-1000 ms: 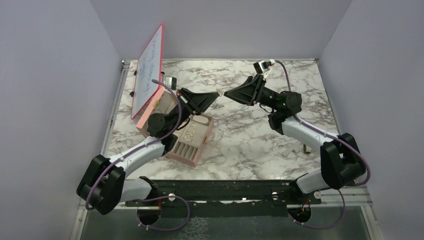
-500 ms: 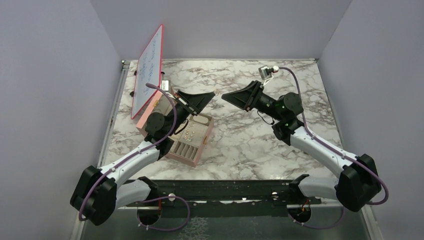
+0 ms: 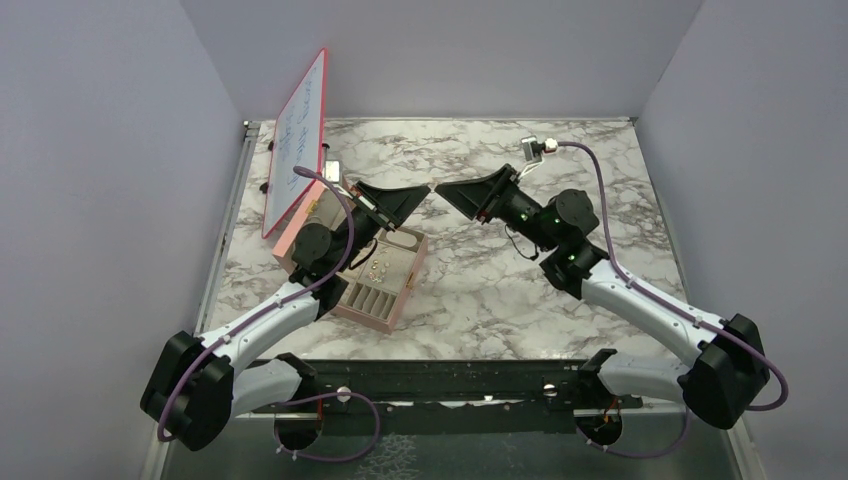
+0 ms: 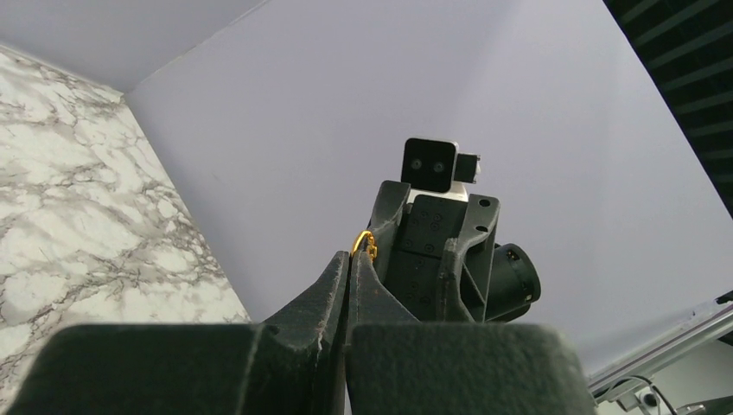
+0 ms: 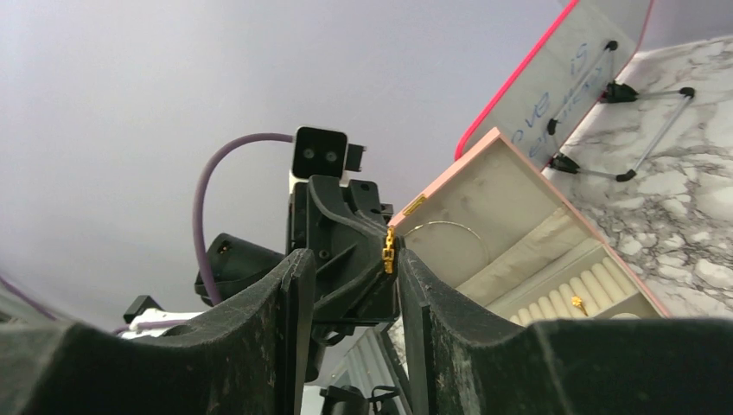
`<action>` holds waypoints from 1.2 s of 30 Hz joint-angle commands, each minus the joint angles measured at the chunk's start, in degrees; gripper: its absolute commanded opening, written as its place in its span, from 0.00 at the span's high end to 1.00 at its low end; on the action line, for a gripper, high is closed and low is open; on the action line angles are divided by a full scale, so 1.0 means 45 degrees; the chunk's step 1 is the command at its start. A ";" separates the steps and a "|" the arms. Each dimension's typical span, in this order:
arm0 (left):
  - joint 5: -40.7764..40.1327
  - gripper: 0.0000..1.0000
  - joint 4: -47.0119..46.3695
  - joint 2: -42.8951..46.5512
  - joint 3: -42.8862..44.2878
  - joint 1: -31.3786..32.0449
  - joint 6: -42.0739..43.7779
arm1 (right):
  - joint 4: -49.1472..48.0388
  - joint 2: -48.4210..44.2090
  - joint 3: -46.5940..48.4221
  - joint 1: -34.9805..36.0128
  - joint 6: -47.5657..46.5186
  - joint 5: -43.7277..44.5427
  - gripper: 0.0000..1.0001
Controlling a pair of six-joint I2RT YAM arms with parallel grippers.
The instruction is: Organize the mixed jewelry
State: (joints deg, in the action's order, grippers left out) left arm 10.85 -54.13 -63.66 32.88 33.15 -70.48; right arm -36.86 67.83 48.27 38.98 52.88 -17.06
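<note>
My left gripper (image 4: pixel 350 258) is shut on a tiny gold ring (image 4: pixel 364 245) that sticks out above its tips. It is raised over the marble, tip to tip with my right gripper (image 3: pixel 441 188). In the right wrist view my right gripper (image 5: pixel 353 259) stands open. The gold ring (image 5: pixel 389 251) sits between its fingers, close against the right finger (image 5: pixel 415 277); I cannot tell whether they touch. More of the mixed jewelry (image 3: pixel 378 267) lies in the pink box (image 3: pixel 395 318), and a gold ring (image 5: pixel 576 303) is stuck in its beige rolls.
A pink-edged white board (image 3: pixel 298 140) with blue writing leans on a grey wire stand (image 5: pixel 631 130) at the back left, behind the box's open lid (image 5: pixel 484 199). Grey walls close in the table on three sides.
The left gripper has drawn back slightly to the left, still holding the ring. The right gripper came slightly forward to the left gripper's tips, and its arm swung out to the right.
</note>
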 commanded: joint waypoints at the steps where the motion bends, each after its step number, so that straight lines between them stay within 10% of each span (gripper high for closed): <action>1: -0.0188 1.00 -0.0227 0.0041 0.0084 0.0068 0.0049 | 0.0493 -0.0003 0.0455 0.0158 -0.0625 0.1155 0.55; 23: -0.0169 0.98 -0.0232 0.0194 -0.0061 0.0070 0.0130 | 0.1275 0.0347 0.0840 0.0222 -0.0329 0.1567 0.99; 28: -0.0618 0.58 0.0332 0.0843 -0.0593 0.0062 0.0584 | 0.3444 0.0748 0.1855 0.0224 -0.0987 0.1645 0.99; 36: -0.2236 0.34 0.6247 0.3847 -0.1128 0.0037 0.2874 | 0.8305 0.3076 0.4663 0.0248 -0.4342 0.0557 0.99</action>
State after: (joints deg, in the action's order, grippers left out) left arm 7.01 -44.01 -53.71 27.22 33.12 -65.60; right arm -13.65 76.58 64.27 39.70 43.29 -12.10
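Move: The gold hoop sits in the left hand's shut fingertips, about 1 cm ahead and 1 cm to the right of that hand's point. From the open right hand it lies some 2 cm ahead, 1 cm left and 2 cm below. Counted from the left hand, the jewelry box tray is about 14 cm left, 4 cm back and 30 cm below; its raised lid is roughly 25 cm left, 1 cm ahead and 22 cm below. Right hand eases 2 cm forward-down, pinches the hoop, carries it 3 cm onward; left hand opens, sinks clear. ##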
